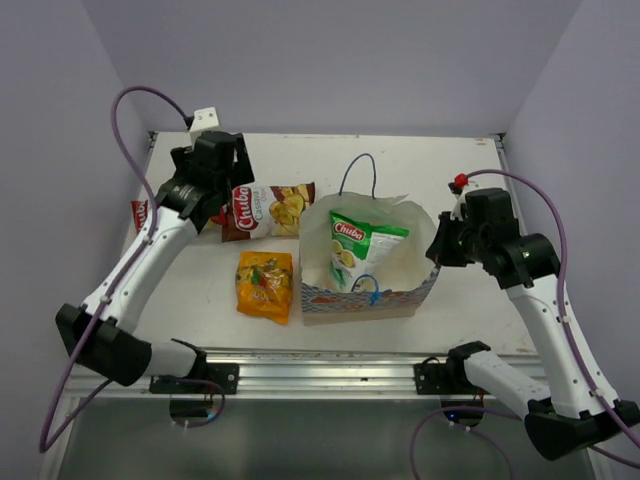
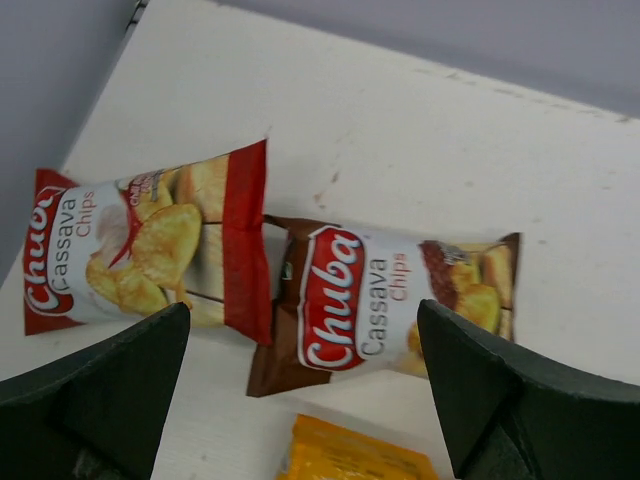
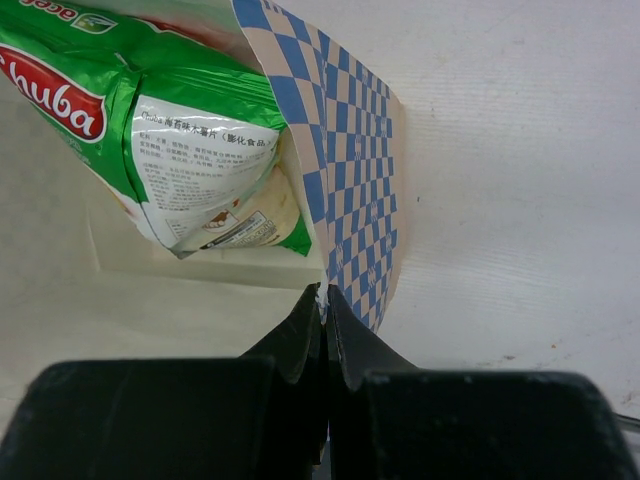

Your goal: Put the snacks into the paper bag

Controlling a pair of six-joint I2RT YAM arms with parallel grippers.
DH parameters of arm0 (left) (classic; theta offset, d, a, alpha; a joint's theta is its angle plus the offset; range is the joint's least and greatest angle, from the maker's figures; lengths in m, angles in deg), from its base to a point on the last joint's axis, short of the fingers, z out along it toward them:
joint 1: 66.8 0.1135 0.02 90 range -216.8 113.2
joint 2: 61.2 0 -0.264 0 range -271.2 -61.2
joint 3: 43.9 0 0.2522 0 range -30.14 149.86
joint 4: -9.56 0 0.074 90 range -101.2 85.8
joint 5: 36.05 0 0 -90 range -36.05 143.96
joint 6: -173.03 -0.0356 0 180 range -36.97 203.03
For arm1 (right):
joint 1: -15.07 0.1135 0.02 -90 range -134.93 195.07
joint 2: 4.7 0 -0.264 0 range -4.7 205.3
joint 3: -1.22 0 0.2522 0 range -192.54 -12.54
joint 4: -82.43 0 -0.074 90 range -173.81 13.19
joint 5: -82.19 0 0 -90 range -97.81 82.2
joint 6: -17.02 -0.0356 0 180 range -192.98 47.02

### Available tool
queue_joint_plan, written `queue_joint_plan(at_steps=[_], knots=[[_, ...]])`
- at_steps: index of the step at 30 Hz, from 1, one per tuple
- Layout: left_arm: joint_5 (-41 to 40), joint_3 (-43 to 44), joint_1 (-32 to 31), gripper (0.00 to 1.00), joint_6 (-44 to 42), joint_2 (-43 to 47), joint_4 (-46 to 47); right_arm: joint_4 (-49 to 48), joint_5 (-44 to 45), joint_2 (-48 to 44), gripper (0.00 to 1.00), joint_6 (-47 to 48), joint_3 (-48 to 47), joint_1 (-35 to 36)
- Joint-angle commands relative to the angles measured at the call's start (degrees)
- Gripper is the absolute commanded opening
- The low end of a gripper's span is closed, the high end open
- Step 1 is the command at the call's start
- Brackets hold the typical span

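Observation:
The paper bag (image 1: 418, 285) lies open in mid-table with a green-white Chuba packet (image 1: 358, 245) inside; both show in the right wrist view, bag wall (image 3: 350, 170) and packet (image 3: 170, 120). My right gripper (image 1: 440, 245) is shut on the bag's right rim (image 3: 322, 300). A brown-white Chuba packet (image 1: 268, 208) and a red one (image 1: 139, 213) lie left of the bag, an orange-yellow packet (image 1: 265, 284) nearer. My left gripper (image 1: 222, 180) is open, hovering above the brown-white packet (image 2: 390, 295); the red (image 2: 150, 245) and orange-yellow (image 2: 355, 455) packets also show there.
The table's back edge meets the wall behind the packets. A metal rail (image 1: 320, 365) runs along the near edge. The bag's blue cord handles stand up at the back (image 1: 358, 170) and front (image 1: 368, 287).

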Motion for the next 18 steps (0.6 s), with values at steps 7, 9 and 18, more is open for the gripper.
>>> queue_joint_plan(at_steps=[7, 9, 18], knots=[[-1.11, 4.74, 11.92, 1.00, -5.13, -18.21, 4.13, -2.43, 0.91, 0.46, 0.00, 0.11, -0.29, 0.19], [-1.46, 4.75, 13.14, 1.00, -4.95, -20.33, 4.04, -2.61, 1.26, 0.46, 0.00, 0.19, -0.03, 0.19], [1.96, -1.58, 17.37, 1.00, -5.65, -24.72, 5.62, -3.13, 1.71, 1.42, 0.00, 0.37, 0.15, 0.19]])
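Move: The red chips bag, the left hand's next snack, lies about 14 cm to its left, 5 cm ahead and some 28 cm below. At the same depth, the brown chips bag is about 9 cm to this hand's right and 6 cm ahead; the orange bag is 9 cm right and 13 cm back. From the right hand, shut on the paper bag's rim, the red chips bag is roughly 57 cm left, 20 cm ahead and 22 cm below. Downwards first and fast, then slowing, the empty left hand sinks nearly 15 cm towards the red chips bag while going some 10 cm left and 6 cm forward, the forward part ending before the rest. Its fingers tip about 20 degrees further down and swing a little counter-clockwise, staying wide open and still clear above the bag. The right hand keeps its pinch on the paper bag's rim. ##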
